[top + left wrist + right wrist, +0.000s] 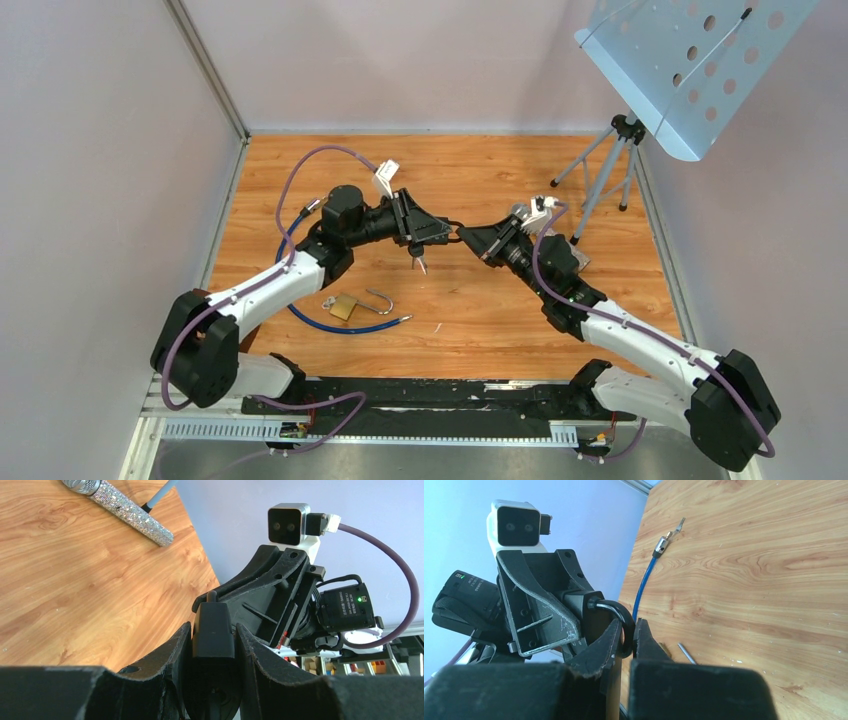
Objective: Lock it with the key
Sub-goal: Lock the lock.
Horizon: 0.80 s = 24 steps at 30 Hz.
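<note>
My left gripper (445,232) is shut on the body of a black padlock (214,622), held in the air over the middle of the table. My right gripper (472,238) faces it and is shut on the padlock's black shackle (623,614). In the right wrist view the fingertips (614,630) pinch the loop. A small key-like piece (420,262) hangs below the left gripper; I cannot tell whether it sits in the lock.
A brass padlock (343,307) with an open shackle lies on the table near the left arm, inside a blue cable (340,326). A glittery microphone (131,514) lies at the right. A music stand (690,70) stands at the back right.
</note>
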{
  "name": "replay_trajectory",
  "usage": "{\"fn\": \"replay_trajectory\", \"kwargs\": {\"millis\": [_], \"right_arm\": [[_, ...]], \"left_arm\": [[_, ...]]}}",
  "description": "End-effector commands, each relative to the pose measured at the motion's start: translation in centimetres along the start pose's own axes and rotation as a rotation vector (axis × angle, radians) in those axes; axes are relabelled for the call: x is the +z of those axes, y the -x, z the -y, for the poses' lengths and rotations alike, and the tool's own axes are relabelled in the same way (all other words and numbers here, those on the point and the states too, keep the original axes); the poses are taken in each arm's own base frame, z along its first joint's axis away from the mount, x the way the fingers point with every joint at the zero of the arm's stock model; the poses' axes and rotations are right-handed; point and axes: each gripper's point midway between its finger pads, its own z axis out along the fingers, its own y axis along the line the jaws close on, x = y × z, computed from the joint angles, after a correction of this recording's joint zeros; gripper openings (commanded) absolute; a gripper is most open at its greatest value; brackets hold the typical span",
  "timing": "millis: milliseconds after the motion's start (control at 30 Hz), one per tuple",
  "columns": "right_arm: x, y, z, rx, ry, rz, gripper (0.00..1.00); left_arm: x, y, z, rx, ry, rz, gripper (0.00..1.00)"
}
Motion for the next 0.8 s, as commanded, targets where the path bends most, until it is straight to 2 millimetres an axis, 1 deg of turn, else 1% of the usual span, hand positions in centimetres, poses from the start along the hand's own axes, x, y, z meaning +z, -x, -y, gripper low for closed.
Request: {"fn": "replay_trajectory", "kwargs": {"millis": [0, 67, 100, 133, 167, 200, 233, 267, 300, 333, 400, 433, 467, 533, 567, 667, 733, 767], "right_arm": [[-9.9, -6.5, -19.1, 0.011, 0.816, -0.431, 0.0], [-9.2, -6.4, -18.3, 0.003, 0.754, -0.418, 0.0], [-8.7, -6.2, -17.6, -0.006, 0.701, -0.402, 0.0], [-8.1, -5.9, -16.7, -0.019, 0.636, -0.376, 0.0], [-7.3, -5.5, -15.2, -0.038, 0.547, -0.354, 0.0], [-6.8, -5.0, -13.6, -0.057, 0.461, -0.33, 0.0], [-6.3, -4.4, -11.2, -0.065, 0.348, -0.308, 0.02], [-6.0, -3.3, -9.2, -0.075, 0.274, -0.274, 0.05], [-6.2, -2.4, -7.7, -0.067, 0.22, -0.248, 0.09], [-6.5, -1.5, -6.6, -0.052, 0.188, -0.22, 0.15], [-7.4, -0.1, -5.2, -0.034, 0.153, -0.164, 0.35], [-7.8, 0.4, -5.0, -0.033, 0.15, -0.143, 0.46], [-8.2, 0.9, -5.0, -0.034, 0.15, -0.124, 0.55], [-8.6, 1.7, -5.2, -0.019, 0.137, -0.09, 0.7], [-8.7, 2.0, -5.4, -0.009, 0.136, -0.082, 0.74], [-8.3, 2.2, -5.3, 0.062, 0.109, -0.075, 0.79], [-7.8, 2.2, -5.4, 0.091, 0.103, -0.087, 0.79], [-7.5, 2.1, -5.5, 0.1, 0.102, -0.093, 0.79]], "left_arm": [[2.6, -5.3, 4.6, 0.056, -0.178, -0.169, 0.0], [2.5, -5.3, 4.5, 0.055, -0.165, -0.165, 0.0], [2.3, -5.0, 4.7, 0.061, -0.161, -0.159, 0.0], [2.3, -5.0, 4.2, 0.066, -0.128, -0.162, 0.0], [2.0, -4.7, 4.3, 0.074, -0.116, -0.155, 0.0], [1.9, -4.5, 3.9, 0.081, -0.091, -0.153, 0.0], [1.4, -3.9, 4.1, 0.086, -0.089, -0.135, 0.0], [0.9, -3.6, 4.3, 0.085, -0.088, -0.124, 0.0], [0.5, -2.8, 4.1, 0.081, -0.08, -0.103, 0.0], [-0.2, -2.0, 4.1, 0.082, -0.076, -0.078, 0.0], [-1.0, -1.0, 4.6, 0.085, -0.086, -0.044, 0.0], [-1.2, -0.7, 4.9, 0.082, -0.093, -0.033, 0.0], [-1.6, -0.3, 5.3, 0.085, -0.101, -0.02, 0.0], [-1.9, 0.2, 6.1, 0.082, -0.121, -0.005, 0.0], [-2.0, 0.4, 6.5, 0.073, -0.135, 0.004, 0.0], [-2.3, 0.9, 7.8, 0.043, -0.186, 0.032, 0.0], [-2.6, 1.3, 8.9, -0.013, -0.231, 0.057, 0.0], [-2.8, 1.5, 9.6, -0.012, -0.265, 0.074, 0.0]]}}
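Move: The right fingers are shut on the bend of the black lock's shackle, which lies about 2 cm left and 1 cm ahead of that hand point. The key hangs from the lock some 9 cm left, 1 cm back and 4 cm below, and the brass padlock lies on the table about 25 cm left, 9 cm back and 20 cm below. The left hand still grips the black lock, whose middle is level with it and 1 cm to its right. The right hand backs off, first back and to its right with a slight dip while still nearly shut, then its fingers spread wide, let go of the shackle and it rises some 7 cm, ending about 6 cm back, 5 cm right and 5 cm higher. The left hand keeps its grip on the black lock, drawing back about 3 cm, sinking 1 cm on the way and then rising to end 2 cm higher. ##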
